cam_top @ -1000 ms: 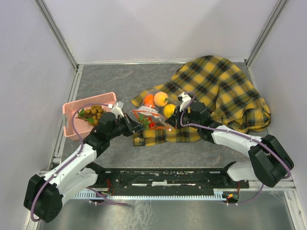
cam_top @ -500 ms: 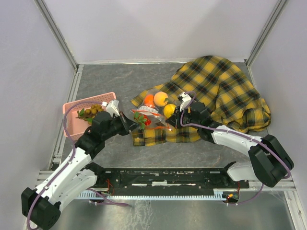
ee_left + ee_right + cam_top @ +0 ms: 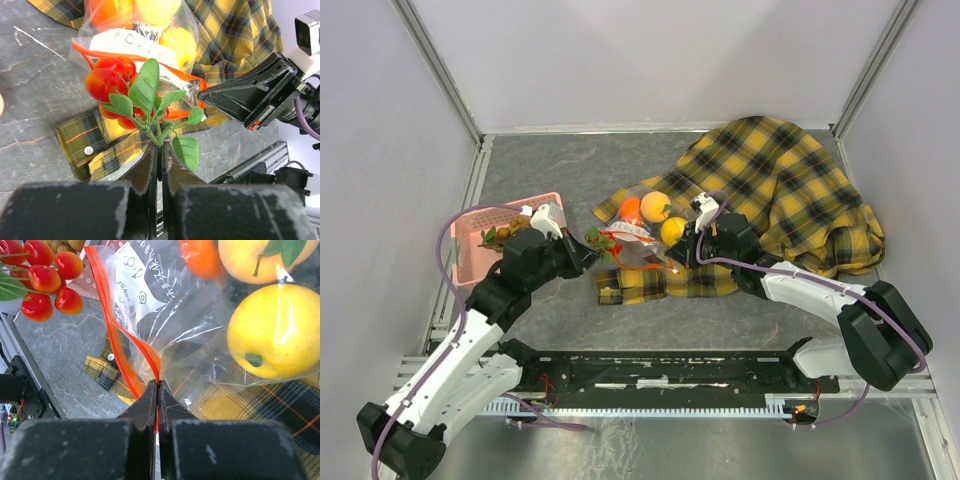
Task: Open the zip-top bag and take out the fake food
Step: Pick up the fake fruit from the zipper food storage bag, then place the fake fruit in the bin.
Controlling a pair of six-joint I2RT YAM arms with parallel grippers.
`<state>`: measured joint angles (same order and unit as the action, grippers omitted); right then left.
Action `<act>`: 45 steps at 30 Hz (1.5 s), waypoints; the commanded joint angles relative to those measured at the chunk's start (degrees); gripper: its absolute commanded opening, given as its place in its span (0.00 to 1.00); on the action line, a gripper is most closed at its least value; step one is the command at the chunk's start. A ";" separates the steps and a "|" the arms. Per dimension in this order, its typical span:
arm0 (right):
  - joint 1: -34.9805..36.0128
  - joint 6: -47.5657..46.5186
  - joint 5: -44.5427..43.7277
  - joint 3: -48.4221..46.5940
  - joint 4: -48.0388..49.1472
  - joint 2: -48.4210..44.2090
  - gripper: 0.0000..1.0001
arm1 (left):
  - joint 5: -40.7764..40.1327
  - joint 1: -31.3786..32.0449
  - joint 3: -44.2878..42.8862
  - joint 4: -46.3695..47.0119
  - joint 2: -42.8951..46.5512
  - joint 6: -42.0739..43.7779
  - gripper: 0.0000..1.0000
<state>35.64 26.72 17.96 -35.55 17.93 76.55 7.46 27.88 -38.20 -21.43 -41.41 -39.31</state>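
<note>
The zip-top bag [image 3: 642, 232] lies on the plaid cloth, its orange zip strip [image 3: 118, 335] parted and its white label [image 3: 134, 284] showing. My right gripper [image 3: 158, 385] is shut on that strip at the bag's near corner [image 3: 677, 260]. Inside the bag remain fake food: a yellow fruit [image 3: 270, 335], an orange [image 3: 631, 209] and a peach-coloured fruit [image 3: 655, 206]. My left gripper [image 3: 159, 146] is shut on the green stem of a red berry sprig [image 3: 111, 79] with leaves [image 3: 146, 85]. The sprig [image 3: 599, 240] hangs outside the bag, just left of its mouth.
A pink basket [image 3: 470, 258] stands at the left with a tan grape bunch [image 3: 506, 231] in it, partly behind my left arm. The yellow-black plaid cloth [image 3: 780, 190] spreads under the bag and heaps up to the back right. Walls close in both sides.
My left gripper has drawn back to the left with the red berry sprig, pulling it clear of the bag's mouth. The right gripper has kept still on the zip strip.
</note>
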 commanded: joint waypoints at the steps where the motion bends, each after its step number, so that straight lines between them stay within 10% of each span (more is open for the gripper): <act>1: 0.27 -0.70 -0.38 -0.27 0.88 -1.52 0.02 | -4.67 -0.15 -4.96 -2.31 -0.08 6.16 0.03; 17: 0.22 -1.13 -0.37 -0.14 0.36 -1.80 0.02 | -10.74 -5.39 -10.32 -2.08 -4.65 12.61 0.03; 31: 0.22 -1.53 -0.38 -0.38 -0.26 -1.86 0.02 | 4.56 -25.16 -8.97 2.19 -9.32 13.42 0.03; 45: 0.23 -1.62 -0.11 -0.42 -0.27 -1.26 0.02 | 4.46 -32.20 -7.65 7.72 -15.91 12.59 0.03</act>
<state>35.64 25.82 17.96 -35.55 16.53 76.42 10.94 -2.94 -45.54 -18.76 -55.81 -27.94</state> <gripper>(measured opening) 0.023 0.054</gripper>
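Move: From the left gripper, which already holds the red fruit bunch by its leafy stem, the middle of the pink basket lies about 23 cm left, 3 cm forward and some 13 cm below. The brown fruit bunch in it is 2 cm to the right of that middle. The open bag, behind this move, lies roughly 14 cm to the gripper's right and 7 cm forward. From the right gripper the basket is some 44 cm left and 5 cm forward. Carry the red bunch in the still-closed left gripper away from the bag towards the basket, about 14 cm left and 10 cm forward, first lifting a couple of centimetres to the rim's right side, then easing back down while turning the wrist some 20 degrees counter-clockwise. Keep the right gripper still, pinching the bag's mouth. ##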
